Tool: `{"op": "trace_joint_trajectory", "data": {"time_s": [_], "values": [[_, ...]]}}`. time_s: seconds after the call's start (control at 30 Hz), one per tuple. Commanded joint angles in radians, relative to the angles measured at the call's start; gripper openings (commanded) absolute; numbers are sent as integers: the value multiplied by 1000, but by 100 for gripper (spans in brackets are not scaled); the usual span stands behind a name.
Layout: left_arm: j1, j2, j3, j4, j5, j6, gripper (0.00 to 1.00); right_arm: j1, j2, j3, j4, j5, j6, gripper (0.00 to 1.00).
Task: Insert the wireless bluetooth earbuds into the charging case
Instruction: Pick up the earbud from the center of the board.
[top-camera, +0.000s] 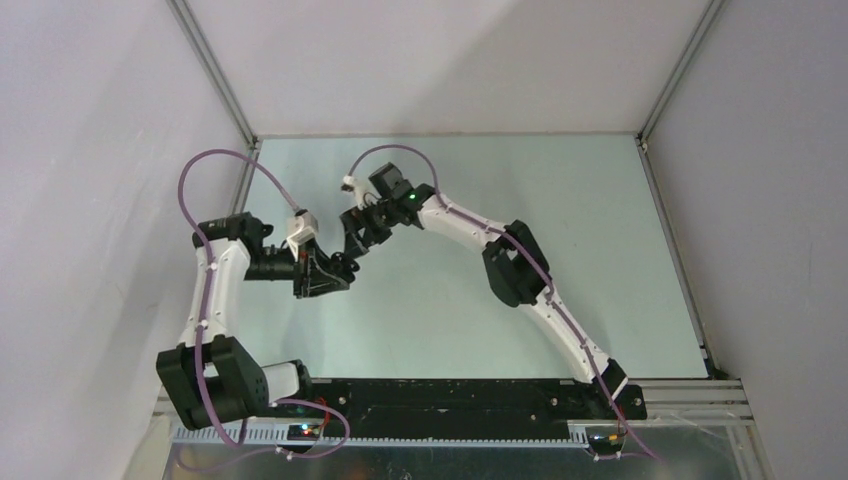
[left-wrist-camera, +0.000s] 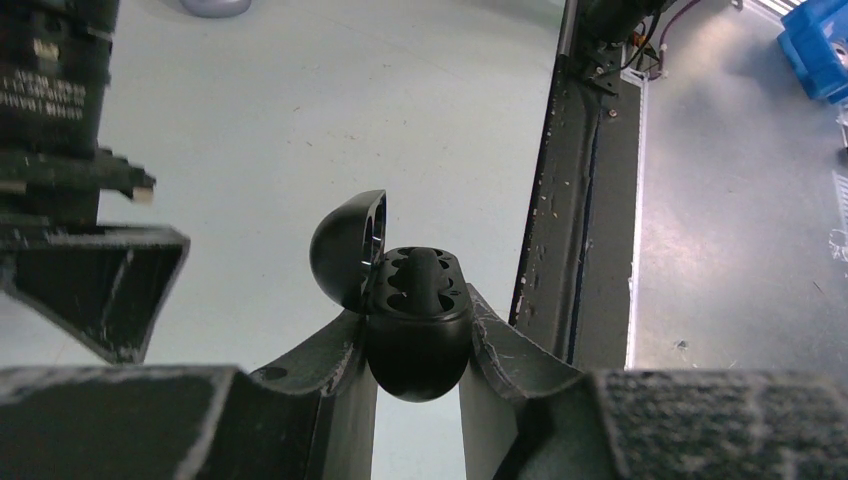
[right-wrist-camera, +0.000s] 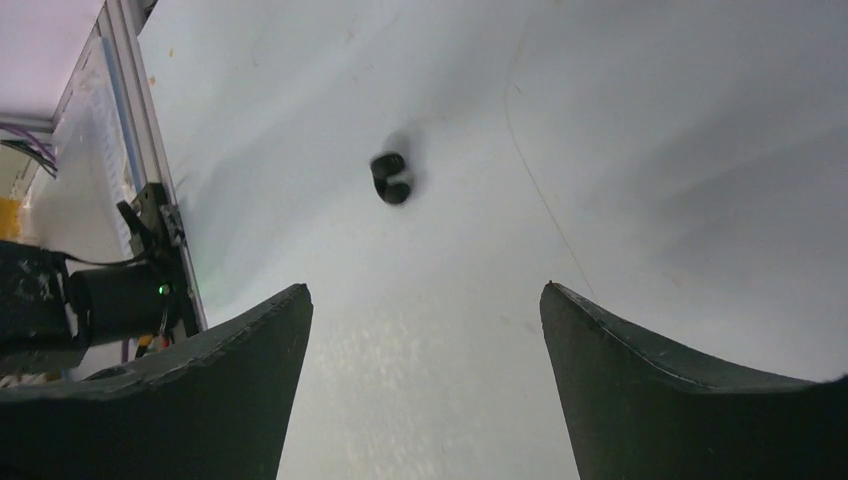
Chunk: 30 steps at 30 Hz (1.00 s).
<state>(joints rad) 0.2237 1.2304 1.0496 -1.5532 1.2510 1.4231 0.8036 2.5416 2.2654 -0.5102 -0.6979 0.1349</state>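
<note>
My left gripper (left-wrist-camera: 415, 305) is shut on the black charging case (left-wrist-camera: 418, 345), pinching its rounded lower body between both fingers. The case's lid (left-wrist-camera: 346, 245) is swung open to the left, and its dark wells face up. In the top view the left gripper (top-camera: 335, 272) sits left of centre, close to the right gripper (top-camera: 355, 235). My right gripper (right-wrist-camera: 424, 289) hangs open above the table with nothing between its fingers. A small, blurred glossy black earbud (right-wrist-camera: 390, 178) lies on the table ahead of it, apart from the fingertips.
The right arm's gripper body (left-wrist-camera: 70, 200) looms at the left of the left wrist view. The black base rail (left-wrist-camera: 575, 200) runs along the table's near edge. A blue object (left-wrist-camera: 815, 45) lies beyond it. A grey rounded thing (left-wrist-camera: 215, 5) shows at the top edge.
</note>
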Motion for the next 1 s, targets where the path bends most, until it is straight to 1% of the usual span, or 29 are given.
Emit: {"op": "trace_joint_trajectory", "data": {"time_s": [0.0, 0.3, 0.43, 0.53, 0.57, 0.6, 0.77, 0.97], "values": [[29, -17, 27, -53, 39, 42, 14, 53, 50, 132, 84, 72, 18, 88], [56, -45, 29, -51, 43, 43, 14, 135, 148, 191, 108, 235, -17, 83], [63, -58, 27, -50, 46, 42, 14, 174, 178, 219, 112, 328, -44, 77], [72, -63, 25, -51, 49, 45, 14, 195, 197, 242, 113, 379, -66, 70], [73, -65, 23, -50, 51, 46, 14, 202, 200, 243, 111, 386, -77, 68], [76, -66, 22, -51, 53, 47, 14, 203, 202, 244, 105, 390, -83, 64], [78, -61, 20, -51, 56, 53, 13, 207, 202, 233, 70, 345, -91, 53], [79, -61, 19, -51, 59, 54, 13, 227, 193, 228, 29, 308, -131, 47]]}}
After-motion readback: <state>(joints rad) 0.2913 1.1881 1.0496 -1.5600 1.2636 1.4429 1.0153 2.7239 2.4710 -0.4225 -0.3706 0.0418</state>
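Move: The black earbud lies on the board about 9 cm to the left of the empty right hand, some 4 cm nearer the base and 6 cm below. The black charging case, still held open by the left hand, hangs roughly 3 cm to the right hand's left, 5 cm back and 12 cm higher. From the left hand, the earbud is about 5 cm to the left, level fore and aft, some 20 cm down. Fingers half closing, the right hand reaches 9 cm left, some 4 cm down and back, to the earbud. ##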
